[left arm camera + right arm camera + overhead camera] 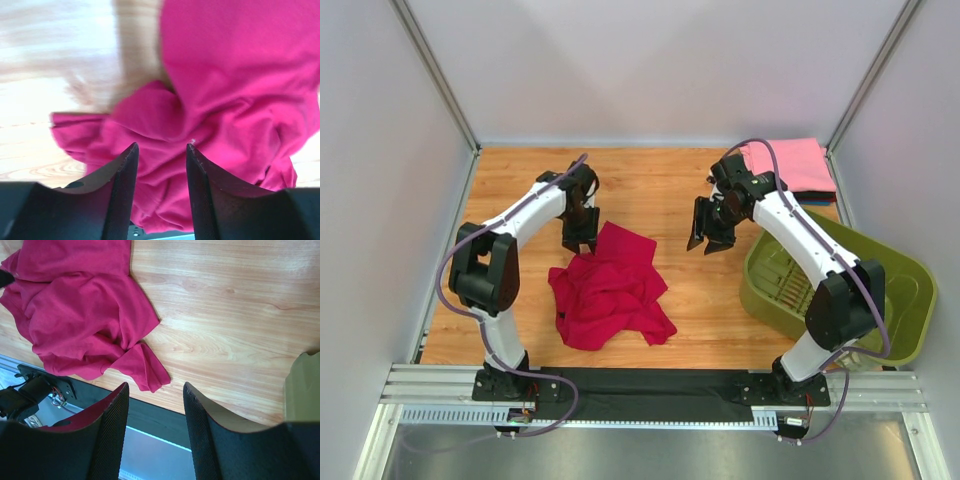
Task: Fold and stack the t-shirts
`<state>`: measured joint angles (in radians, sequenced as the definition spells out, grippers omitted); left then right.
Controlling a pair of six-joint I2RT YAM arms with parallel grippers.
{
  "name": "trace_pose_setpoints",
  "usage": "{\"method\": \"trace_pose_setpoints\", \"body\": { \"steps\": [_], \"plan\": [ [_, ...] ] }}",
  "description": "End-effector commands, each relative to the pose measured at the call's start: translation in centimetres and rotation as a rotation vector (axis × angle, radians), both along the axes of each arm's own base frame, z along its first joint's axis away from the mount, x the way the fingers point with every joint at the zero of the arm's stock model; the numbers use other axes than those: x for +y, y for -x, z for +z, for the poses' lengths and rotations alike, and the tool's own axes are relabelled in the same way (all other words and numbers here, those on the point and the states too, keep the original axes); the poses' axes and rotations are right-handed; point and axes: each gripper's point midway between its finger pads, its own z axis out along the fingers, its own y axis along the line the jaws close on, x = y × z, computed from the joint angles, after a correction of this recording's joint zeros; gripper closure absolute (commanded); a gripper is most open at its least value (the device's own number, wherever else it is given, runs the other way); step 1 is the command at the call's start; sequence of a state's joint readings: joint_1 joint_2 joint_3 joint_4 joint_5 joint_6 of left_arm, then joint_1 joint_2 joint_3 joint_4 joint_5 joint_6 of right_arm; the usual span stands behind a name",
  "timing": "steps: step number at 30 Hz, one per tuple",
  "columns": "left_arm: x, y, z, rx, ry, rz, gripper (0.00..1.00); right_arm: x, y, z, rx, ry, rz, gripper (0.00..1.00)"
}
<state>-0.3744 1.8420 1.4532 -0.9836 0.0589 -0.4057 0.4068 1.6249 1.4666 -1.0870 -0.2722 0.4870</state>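
A crumpled crimson-red t-shirt (610, 288) lies on the wooden table between the arms, also filling the left wrist view (225, 100) and the upper left of the right wrist view (75, 315). My left gripper (580, 240) hovers just above the shirt's far left edge, open (161, 147), with nothing between its fingers. My right gripper (712, 240) hangs open (154, 387) above bare wood to the right of the shirt. A folded pink t-shirt (790, 165) tops a stack at the back right, with darker cloth under it.
An olive-green plastic basket (910, 300) stands at the right, behind the right arm. Grey walls enclose the table. A black strip and metal rail (650, 395) run along the near edge.
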Motion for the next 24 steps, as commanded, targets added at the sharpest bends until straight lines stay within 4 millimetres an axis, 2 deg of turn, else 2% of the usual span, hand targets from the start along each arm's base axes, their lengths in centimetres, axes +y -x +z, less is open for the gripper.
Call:
{"method": "trace_pose_setpoints", "body": {
  "steps": [1,2,3,5,6,7,9,10,12,14,19,24],
  "plan": [
    [1.3,-4.0,1.8,-0.085,0.026,0.057,0.49,0.7,-0.1,1.9,-0.046,-0.043,0.003,0.51],
    [0.8,-4.9,2.2,-0.103,0.064,0.040,0.49,0.7,0.0,1.9,-0.045,-0.042,0.007,0.51],
    [0.6,-7.0,2.5,-0.146,0.082,0.018,0.49,0.8,0.0,2.1,-0.046,-0.044,0.008,0.51],
    [-0.2,-8.4,2.5,-0.159,0.106,-0.022,0.50,0.7,0.1,2.1,-0.045,-0.040,0.011,0.51],
    [-0.7,-9.3,1.5,-0.160,0.119,-0.041,0.50,0.6,0.2,2.0,-0.045,-0.039,0.014,0.51],
    [-1.1,-10.2,1.5,-0.181,0.131,-0.069,0.50,0.5,0.2,2.1,-0.045,-0.036,0.013,0.51],
    [-1.9,-11.0,-0.1,-0.166,0.160,-0.098,0.50,0.4,0.4,2.0,-0.044,-0.032,0.019,0.51],
    [-2.3,-11.5,-0.2,-0.175,0.171,-0.126,0.50,0.4,0.5,2.0,-0.042,-0.029,0.020,0.51],
    [-3.0,-11.8,-1.6,-0.146,0.190,-0.150,0.50,0.3,0.5,2.1,-0.046,-0.028,0.024,0.51],
    [-2.7,-12.4,-2.0,-0.156,0.155,-0.156,0.50,0.3,0.5,2.0,-0.044,-0.024,0.027,0.51],
    [-2.8,-12.4,-4.0,-0.137,0.108,-0.156,0.50,0.5,0.4,1.9,-0.040,-0.028,0.033,0.51],
    [-3.8,-12.3,-5.5,-0.151,0.027,-0.198,0.50,0.4,0.2,1.9,-0.038,-0.017,0.040,0.51]
  ]
}}
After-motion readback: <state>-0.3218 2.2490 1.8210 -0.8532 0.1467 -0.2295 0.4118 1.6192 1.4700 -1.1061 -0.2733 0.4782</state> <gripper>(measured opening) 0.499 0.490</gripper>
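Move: The shirt's far left corner lies roughly 12 cm ahead of the left hand, 4 cm to its right and 6 cm below. About on table level too, the shirt's far right corner is some 8 cm ahead and 13 cm right, its crumpled middle 6 cm back and 5 cm right, and its left edge about level with the hand, 6 cm left. From the right hand, the far left corner is about 16 cm ahead, 18 cm left and 14 cm below. Towards the red shirt's far left corner, the empty left hand sweeps quickly forward about 11 cm, rising barely a centimetre on the way, then drops some 6 cm almost straight down and edges slightly right. It settles low at the corner, fingers still half open and pointing nearly straight down; touch can't be made out. ##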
